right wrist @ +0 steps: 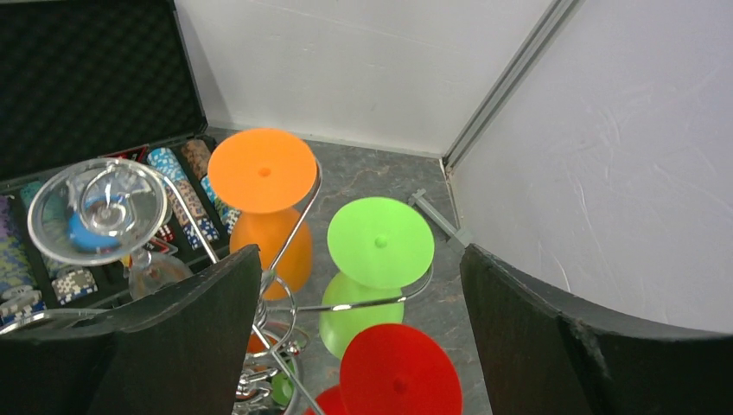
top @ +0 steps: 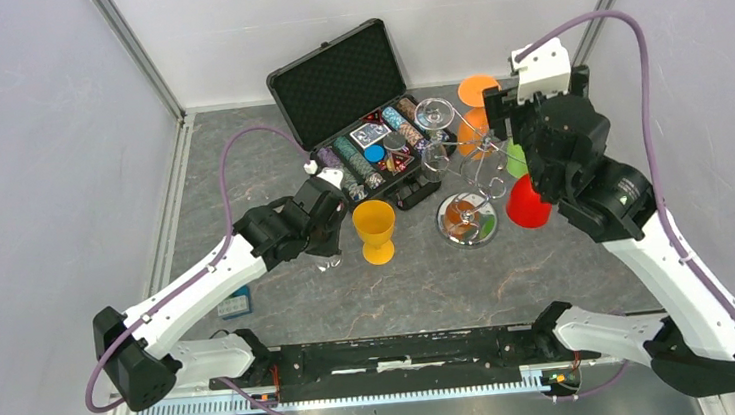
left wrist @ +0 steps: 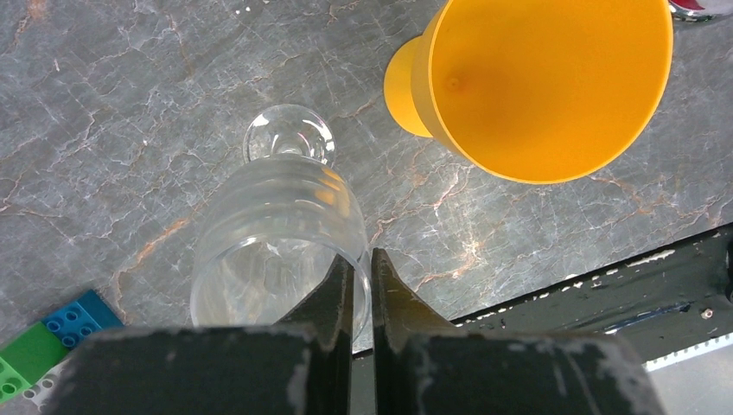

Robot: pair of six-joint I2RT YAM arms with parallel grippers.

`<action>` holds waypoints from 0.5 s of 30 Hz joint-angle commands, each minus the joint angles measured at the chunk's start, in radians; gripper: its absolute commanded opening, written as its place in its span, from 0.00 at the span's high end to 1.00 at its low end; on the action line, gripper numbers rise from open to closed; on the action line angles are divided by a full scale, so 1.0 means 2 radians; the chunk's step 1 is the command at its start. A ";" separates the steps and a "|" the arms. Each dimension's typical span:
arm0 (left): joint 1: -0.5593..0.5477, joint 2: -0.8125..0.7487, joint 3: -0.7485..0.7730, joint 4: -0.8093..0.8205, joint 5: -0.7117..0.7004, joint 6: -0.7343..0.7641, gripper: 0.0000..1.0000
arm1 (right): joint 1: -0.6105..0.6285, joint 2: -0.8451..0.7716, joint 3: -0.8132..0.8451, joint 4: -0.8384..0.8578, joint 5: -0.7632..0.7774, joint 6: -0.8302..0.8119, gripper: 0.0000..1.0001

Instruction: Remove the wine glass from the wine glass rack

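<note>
The chrome wine glass rack (top: 468, 171) stands on its mirrored disc base (top: 466, 221) right of centre. An orange glass (right wrist: 261, 173), a green glass (right wrist: 380, 242), a red glass (right wrist: 399, 373) and a clear glass (right wrist: 97, 210) hang from its arms, feet up. My right gripper (right wrist: 359, 259) hovers open just above the green and red glasses, touching neither. My left gripper (left wrist: 361, 255) is shut on the rim of a clear wine glass (left wrist: 281, 225), one finger (left wrist: 333, 294) inside the bowl. That glass is off the rack, foot (left wrist: 290, 134) towards the table.
A yellow goblet (top: 375, 229) stands upright just right of the held glass. The open black chip case (top: 342, 79) sits behind the rack. Blue and green toy bricks (top: 234, 302) lie near the left arm. The side wall is close to the right arm.
</note>
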 commanded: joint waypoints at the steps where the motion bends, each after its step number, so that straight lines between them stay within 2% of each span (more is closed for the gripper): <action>1: 0.006 0.004 0.007 0.017 0.011 0.036 0.82 | -0.041 0.034 0.069 -0.022 -0.058 0.019 0.10; 4: 0.010 0.009 0.020 0.008 0.002 0.047 0.72 | -0.082 0.057 0.094 -0.035 -0.085 0.031 0.10; 10: 0.022 0.008 0.056 0.003 -0.005 0.072 0.55 | -0.189 0.075 0.093 -0.045 -0.197 0.065 0.10; 15: 0.032 0.002 0.080 0.002 -0.011 0.089 0.46 | -0.259 0.063 0.076 -0.038 -0.267 0.105 0.10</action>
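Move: The clear wine glass is still pinched by its rim in the left hand, its middle about 3 cm ahead, 2 cm left and 8 cm below. The yellow glass stands roughly 9 cm to that hand's right, 4 cm ahead. From the empty right hand the hanging green glass lies some 5 cm ahead, 2 cm right and 14 cm down; at like height, the red is 3 cm back and 3 cm right, the orange 9 cm ahead and 6 cm left. The clear glass is let go: the left fingers spread from nearly shut to half open around its rim, then that hand rises about 3 cm and eases some 2 cm forward. Meanwhile the right hand, still wide open, sweeps about 6 cm forward and as much to the right over the hanging green glass, first rising slightly, then sinking again, its left side tilting up a little. ##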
